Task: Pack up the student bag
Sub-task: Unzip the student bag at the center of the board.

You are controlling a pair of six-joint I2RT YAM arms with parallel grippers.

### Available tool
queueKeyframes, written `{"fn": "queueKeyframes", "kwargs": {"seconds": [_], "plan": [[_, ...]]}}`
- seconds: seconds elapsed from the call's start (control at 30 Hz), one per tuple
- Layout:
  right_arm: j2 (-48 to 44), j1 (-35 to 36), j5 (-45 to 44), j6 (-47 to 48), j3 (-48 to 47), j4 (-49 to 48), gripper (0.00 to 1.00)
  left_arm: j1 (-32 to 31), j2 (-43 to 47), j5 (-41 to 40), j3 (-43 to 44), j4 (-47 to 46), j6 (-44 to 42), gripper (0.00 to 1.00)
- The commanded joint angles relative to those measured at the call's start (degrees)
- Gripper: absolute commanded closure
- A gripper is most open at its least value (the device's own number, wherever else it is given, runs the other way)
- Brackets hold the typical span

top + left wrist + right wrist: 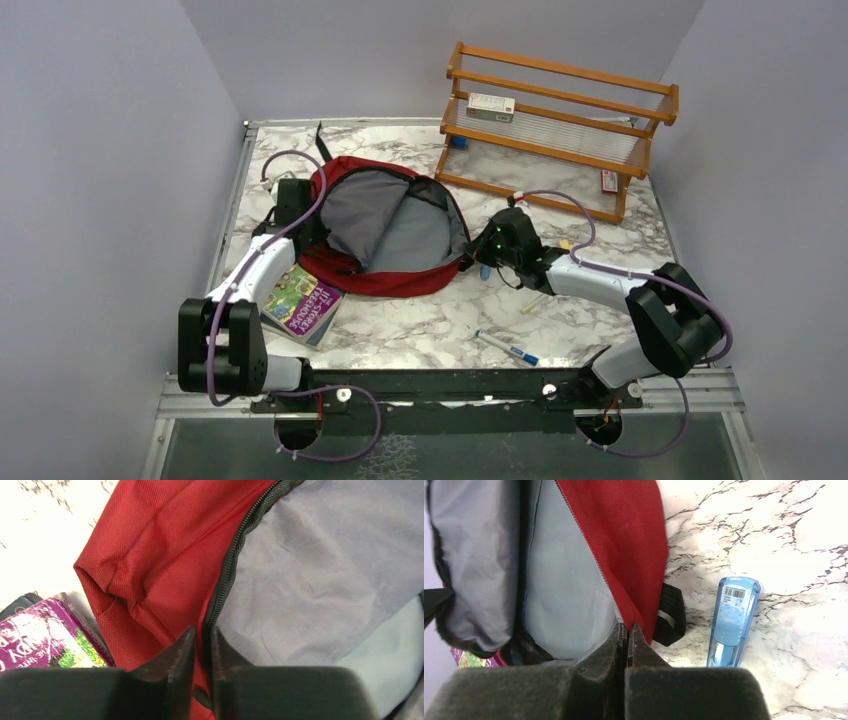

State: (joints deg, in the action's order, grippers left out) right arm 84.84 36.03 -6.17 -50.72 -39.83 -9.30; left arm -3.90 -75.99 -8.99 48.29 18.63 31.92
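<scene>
The student bag [400, 272] lies open in the middle of the marble table, dark red outside with its grey lining facing up. At the bag's left rim, my left gripper [310, 232] has its jaws nearly together over the zipper edge [225, 575], red fabric [150, 555] between the fingers [182, 650]. My right gripper [478, 250] is shut on the bag's right rim, pinching the red edge [624, 540] where it meets the grey lining [569, 590]. In the wrist views the tips sit at my left gripper [202, 632] and my right gripper [627, 627].
A purple book [300, 300] lies by the bag's lower left corner. A blue transparent stick [734, 620] rests on the table just in front of the right gripper. A pen [507, 348] lies near the front edge. A wooden rack [555, 130] holding a small box [490, 107] stands at the back right.
</scene>
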Motion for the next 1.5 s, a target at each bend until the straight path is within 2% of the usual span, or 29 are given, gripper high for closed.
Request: {"fn": "queueKeyframes", "kwargs": {"seconds": [0.0, 0.1, 0.17, 0.47, 0.57, 0.7, 0.83, 0.97, 1.2, 1.3, 1.47], "plan": [[-2.0, 0.0, -1.3, 2.3, 0.6, -1.8, 1.00, 0.8, -2.6, 1.7, -1.0, 1.5, 2.3, 0.72], [-2.9, 0.0, -0.2, 3.3, 0.6, -2.5, 0.97, 0.9, -2.0, 0.6, -1.2, 1.6, 2.3, 0.54], [-3.6, 0.0, 0.7, 4.1, 0.7, -3.3, 0.92, 1.1, -0.9, -0.2, -1.0, 1.5, 1.8, 0.47], [-10.9, 0.0, 1.0, 9.3, -0.4, 0.1, 0.66, 1.7, 4.3, -2.0, 3.6, 3.9, -2.8, 0.29], [-13.8, 0.0, 0.5, 12.2, -0.4, 2.1, 0.60, 2.2, 6.9, -2.0, 4.5, 5.0, -4.4, 0.26], [-15.3, 0.0, 0.9, 13.0, -1.8, 5.5, 0.57, 3.3, 9.5, -4.5, 5.0, 7.7, -5.6, 0.23], [-13.3, 0.9, 5.4, 10.9, -5.8, 9.2, 0.53, 7.5, 10.1, -7.6, 5.9, 10.2, -6.6, 0.20], [-11.2, 6.2, 5.4, 8.6, -8.4, 7.3, 0.50, 13.1, 7.8, -7.5, 7.9, 10.8, -6.6, 0.19], [-1.0, 18.1, 8.4, 4.8, -14.7, 2.8, 0.45, 19.3, -0.3, -9.6, 13.0, 10.8, -7.5, 0.16], [4.0, 22.2, 8.8, 2.5, -16.0, -0.5, 0.39, 21.6, -3.0, -7.6, 13.6, 11.0, -8.2, 0.14], [12.5, 26.7, 10.2, -1.7, -18.3, -6.4, 0.36, 24.2, -5.9, -3.3, 10.9, 11.1, -8.1, 0.13]]}}
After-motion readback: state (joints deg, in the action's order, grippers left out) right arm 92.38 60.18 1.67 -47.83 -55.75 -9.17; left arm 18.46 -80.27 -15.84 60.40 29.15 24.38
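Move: My left fingers hold the zipped edge at the left of the student bag's mouth; the books lie roughly 13 cm back and 5 cm left of them, some 8 cm below. My right fingers pinch the mouth's right corner. From my right hand, the bag's near rim is about 6 cm back and 18 cm left, 2 cm lower; the blue case is some 2 cm back, 3 cm right and 6 cm below. I let go of the bag with both hands. My left hand dips about 2.5 cm at the flap edge while opening wide, lifts clear, then swings some 16 cm left over bare table, sinking again late. My right hand opens past halfway, rises straight off the corner, then sweeps about 18 cm left and 11 cm back to the bag's near rim, turning some 30 degrees counter-clockwise and lowering at the end. ##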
